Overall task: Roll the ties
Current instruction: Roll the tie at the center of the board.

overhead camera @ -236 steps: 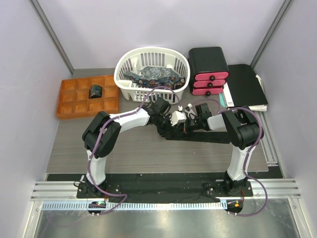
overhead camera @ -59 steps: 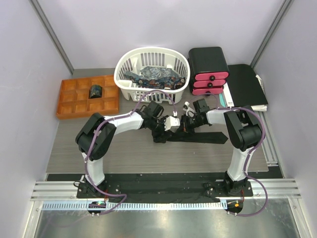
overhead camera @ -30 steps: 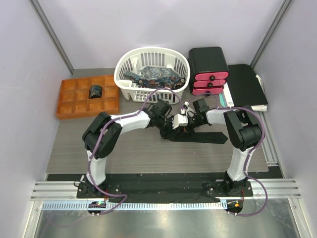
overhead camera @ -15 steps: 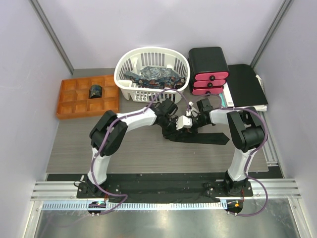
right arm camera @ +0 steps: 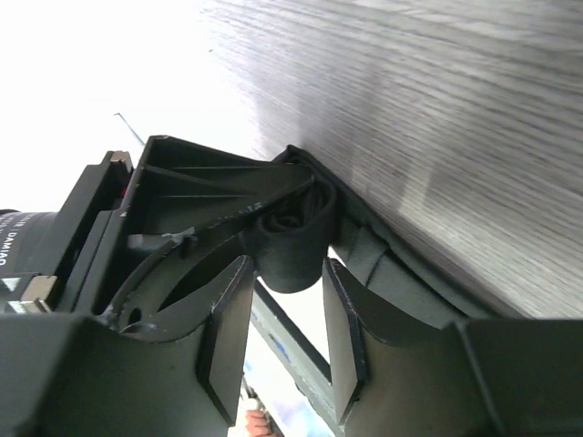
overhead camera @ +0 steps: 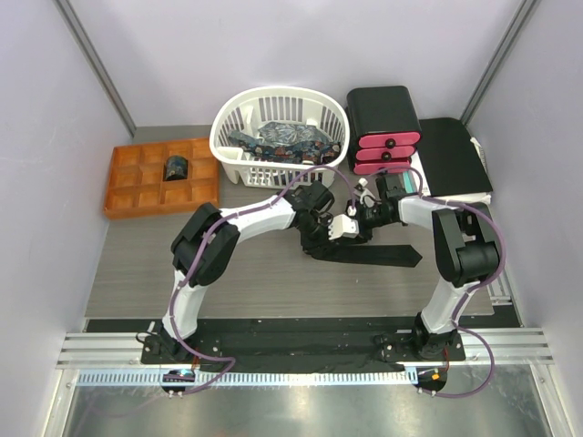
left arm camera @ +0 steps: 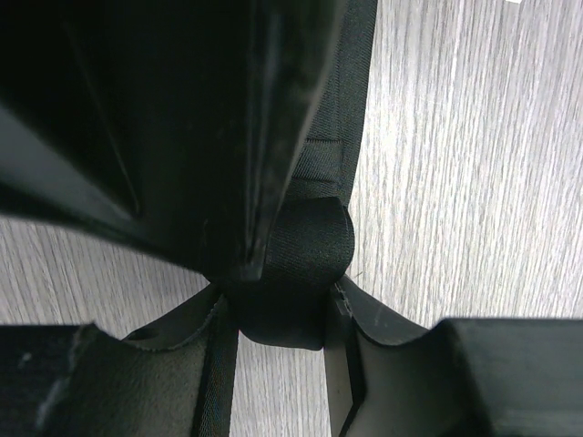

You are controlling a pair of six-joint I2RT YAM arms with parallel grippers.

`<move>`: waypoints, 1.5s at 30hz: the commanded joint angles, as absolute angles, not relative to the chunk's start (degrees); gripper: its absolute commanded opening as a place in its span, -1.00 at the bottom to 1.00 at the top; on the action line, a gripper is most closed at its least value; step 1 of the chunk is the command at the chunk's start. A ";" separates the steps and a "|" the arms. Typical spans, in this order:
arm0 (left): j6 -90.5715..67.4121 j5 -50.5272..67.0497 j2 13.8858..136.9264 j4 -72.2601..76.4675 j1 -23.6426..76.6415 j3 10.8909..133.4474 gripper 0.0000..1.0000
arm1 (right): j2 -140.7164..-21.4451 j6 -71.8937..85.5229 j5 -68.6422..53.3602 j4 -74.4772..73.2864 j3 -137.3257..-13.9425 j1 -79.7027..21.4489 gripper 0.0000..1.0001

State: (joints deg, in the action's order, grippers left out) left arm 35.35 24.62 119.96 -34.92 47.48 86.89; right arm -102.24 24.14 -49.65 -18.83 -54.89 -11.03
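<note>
A plain black tie (overhead camera: 383,254) lies across the middle of the table, its left end wound into a small coil (left arm camera: 301,255). My left gripper (left arm camera: 282,309) is shut on that coil, both fingers pressing its sides; in the top view it sits at the tie's left end (overhead camera: 321,228). My right gripper (right arm camera: 282,273) faces it from the right (overhead camera: 351,225), open, its fingers on either side of the coil's end (right arm camera: 291,241) with a little gap. More patterned ties (overhead camera: 282,141) lie in the white basket (overhead camera: 228,127).
An orange compartment tray (overhead camera: 127,196) at the back left holds one rolled dark tie (overhead camera: 174,167). A black box with pink drawers (overhead camera: 383,137) and a flat black folder (overhead camera: 451,155) stand at the back right. Both arms cross the table's middle.
My right gripper has opened from shut and now stands loose around the coil. Both grippers have shifted a little to the right. The left gripper stays clamped on the coil.
</note>
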 commanded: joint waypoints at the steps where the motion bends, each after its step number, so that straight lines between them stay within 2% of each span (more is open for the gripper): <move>1: 35.94 20.92 126.12 -42.28 48.43 83.76 -0.35 | -99.67 26.02 -51.95 -16.35 -54.49 -11.51 -0.14; 4: 35.86 20.92 126.30 -42.19 48.34 83.85 -0.31 | -100.11 26.10 -51.24 -15.04 -53.09 -12.65 -0.16; 7: 35.95 20.83 126.12 -42.10 48.34 83.94 -0.28 | -100.72 26.37 -50.28 -12.84 -51.77 -13.36 -0.28; 8: 36.03 20.74 126.04 -42.10 48.43 83.94 -0.27 | -101.07 26.19 -49.93 -12.57 -51.42 -13.36 -0.41; 10: 36.21 20.74 126.04 -42.01 48.43 83.94 -0.24 | -102.38 25.14 -49.22 -12.74 -51.42 -13.36 -0.50; 14: 36.30 20.39 125.16 -41.92 48.34 83.76 -0.10 | -102.92 23.73 -47.38 -13.97 -51.07 -13.10 -0.97; 19: 34.63 20.83 122.44 -40.08 46.76 83.50 0.07 | -103.53 19.08 -44.65 -19.24 -51.59 -11.87 -0.97; 24: 31.91 26.96 117.27 -37.19 44.04 83.33 0.28 | -105.63 15.65 -39.65 -21.27 -52.64 -11.25 -0.98; 29: 30.85 34.18 108.64 -25.68 41.40 73.77 0.52 | -108.80 14.15 -37.36 -21.27 -53.61 -11.16 -0.97; 34: 28.66 37.69 106.79 -17.32 41.13 70.66 0.54 | -109.77 13.36 -36.22 -20.39 -52.82 -11.34 -0.97; 45: 21.88 38.76 114.51 -9.32 41.40 73.65 0.57 | -108.55 13.18 -33.49 -17.49 -50.63 -12.56 -0.97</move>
State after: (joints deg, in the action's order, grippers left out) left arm 24.32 36.82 111.92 -13.72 41.23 71.40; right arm -106.85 17.17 -46.70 -19.40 -53.39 -11.14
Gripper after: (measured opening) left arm 0.783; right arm 0.040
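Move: Between the left hand's part-closed fingers sits the rolled end of the tie, its middle about 2 cm to that hand's right and level with it. From the right hand, whose fingers are part-open, the tie roll lies roughly 3 cm left, 1 cm back and 3 cm below. The tie's flat tail centres some 6 cm right, 3 cm back and 5 cm below the right hand. The white basket is about 27 cm ahead and 10 cm left of the left hand. Drawing back slightly, the right fingers shut on the near, right-hand side of the tie roll, then go down about 3 cm and a little right, keeping the pinch. Meanwhile the left hand opens wide and lets the roll go, backs some 4 cm left, then returns right while rising about 2 cm, its fingers tilting flatter towards the roll. ##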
